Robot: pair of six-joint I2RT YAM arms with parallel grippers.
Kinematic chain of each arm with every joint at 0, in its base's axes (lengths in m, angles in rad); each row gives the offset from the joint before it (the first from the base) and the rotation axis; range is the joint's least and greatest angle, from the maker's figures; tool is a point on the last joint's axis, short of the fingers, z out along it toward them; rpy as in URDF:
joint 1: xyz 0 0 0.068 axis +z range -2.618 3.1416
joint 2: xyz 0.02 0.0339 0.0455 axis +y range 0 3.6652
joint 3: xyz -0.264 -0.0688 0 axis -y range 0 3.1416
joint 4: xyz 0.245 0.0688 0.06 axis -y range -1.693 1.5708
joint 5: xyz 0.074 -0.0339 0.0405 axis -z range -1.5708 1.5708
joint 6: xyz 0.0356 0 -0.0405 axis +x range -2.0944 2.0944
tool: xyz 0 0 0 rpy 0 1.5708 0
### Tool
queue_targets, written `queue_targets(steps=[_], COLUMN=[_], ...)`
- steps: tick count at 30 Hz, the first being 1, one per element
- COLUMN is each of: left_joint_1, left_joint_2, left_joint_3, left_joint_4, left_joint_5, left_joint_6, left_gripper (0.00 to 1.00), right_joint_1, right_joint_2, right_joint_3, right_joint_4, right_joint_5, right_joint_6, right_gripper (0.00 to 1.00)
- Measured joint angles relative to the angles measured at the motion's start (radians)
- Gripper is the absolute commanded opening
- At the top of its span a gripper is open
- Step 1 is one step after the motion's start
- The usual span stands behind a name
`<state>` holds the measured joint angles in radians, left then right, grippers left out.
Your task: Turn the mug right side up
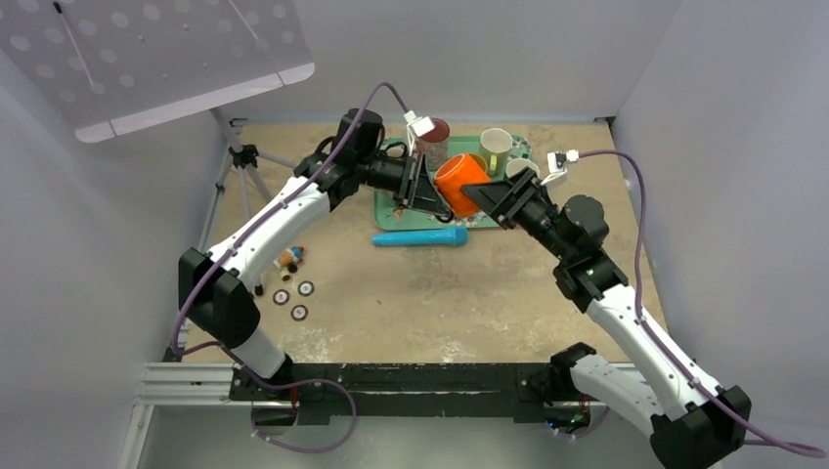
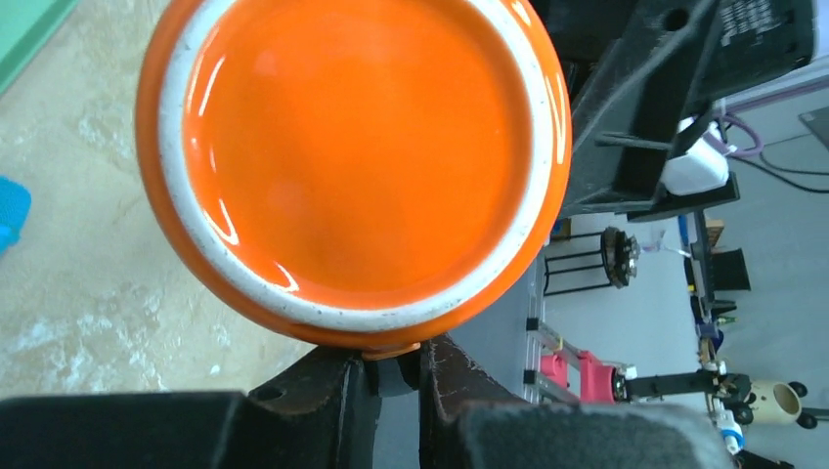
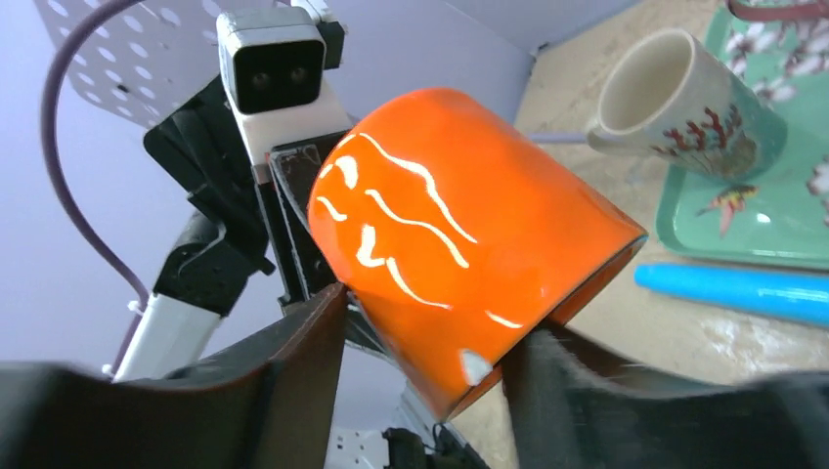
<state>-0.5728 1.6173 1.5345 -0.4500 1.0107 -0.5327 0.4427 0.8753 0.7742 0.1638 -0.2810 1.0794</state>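
Observation:
The orange mug (image 1: 459, 181) hangs in the air above the near edge of the green tray (image 1: 383, 210), tilted on its side. In the left wrist view its base (image 2: 352, 147) with a white ring faces the camera. My left gripper (image 1: 422, 191) is shut on the mug's handle, which is pinched between the fingers (image 2: 396, 366). My right gripper (image 1: 486, 198) comes from the right. Its jaws (image 3: 432, 318) sit on both sides of the mug's wall at the rim, still open and not yet gripping it. The mug's opening is hidden.
On the tray stand a dark red mug (image 1: 433, 137), a cream mug (image 1: 496, 147) and a floral mug (image 3: 675, 98). A blue pen-like tool (image 1: 420, 237) lies just before the tray. Small toys and discs (image 1: 291, 288) lie at the left. A tripod (image 1: 239, 161) stands at the back left.

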Motion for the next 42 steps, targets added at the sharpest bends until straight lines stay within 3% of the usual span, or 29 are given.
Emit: queue_targets(steps=[1,2,3,7,11,15,20,26,28,33,42], left_joint_1=[0.003,0.006,0.01,0.029,0.018,0.043,0.147,0.187,0.2,0.212,0.212], left_joint_2=[0.0,-0.001,-0.001,-0.001,-0.021,-0.058,-0.104,-0.166,-0.187,-0.221,-0.241], left_joint_3=[-0.005,-0.007,-0.008,-0.006,0.014,0.014,0.014,-0.032,-0.077,-0.19,-0.208], left_joint_4=[0.027,0.049,0.062,0.049,-0.073,-0.275,-0.435,-0.504,-0.505,-0.499,-0.484], left_joint_5=[0.006,0.005,-0.008,0.019,-0.038,-0.187,-0.391,-0.568,-0.59,-0.61,-0.622], left_joint_6=[-0.013,-0.026,-0.034,-0.079,0.113,0.303,0.457,0.556,0.572,0.588,0.624], left_gripper=[0.0,0.0,0.0,0.51,0.82,0.84,0.85,0.86,0.86,0.85,0.85], right_joint_1=[-0.003,-0.007,-0.007,0.013,0.021,0.006,0.053,0.162,0.178,0.177,0.167], right_joint_2=[0.01,0.028,0.05,0.1,0.177,0.27,0.504,0.886,0.976,1.16,1.37], right_joint_3=[0.0,0.0,0.003,0.084,0.268,0.414,0.699,1.172,1.258,1.355,1.422], right_joint_4=[0.024,0.055,0.103,0.139,-0.109,-0.304,-0.607,-0.961,-1.026,-1.142,-1.167], right_joint_5=[0.0,-0.005,-0.025,-0.077,0.022,0.132,0.233,0.347,0.369,0.405,0.372], right_joint_6=[0.003,0.015,0.04,-0.035,-0.195,-0.356,-0.556,-0.686,-0.708,-0.75,-0.774], right_gripper=[0.31,0.09,0.0,0.0,0.0,0.0,0.0,0.0,0.0,0.0,0.0])
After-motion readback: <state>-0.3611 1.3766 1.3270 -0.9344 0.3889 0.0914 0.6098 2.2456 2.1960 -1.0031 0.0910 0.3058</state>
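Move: The orange mug, tipped on its side in the left fingers, lies with its middle about 4 cm ahead and 5 cm left of the right hand, nearly level, and about 6 cm ahead and 3 cm right of the left hand. From the right hand the free tray spot is some 14 cm ahead, 6 cm left and 30 cm down, with the blue mug 15 cm ahead and 1 cm left, the cream mug 17 ahead and 18 left, and the red mug 25 ahead and 10 left. The orange mug changes hands: the right fingers close on its wall at the rim, then the left fingers open off the handle and that arm backs away about 18 cm left and 11 cm down. Rising a little first, the right hand carries the mug forward and left and then steeply down, ending some 20 cm lower, into the gap between the cream and blue mugs as its wrist swings about 75 degrees to point the fingers down. ##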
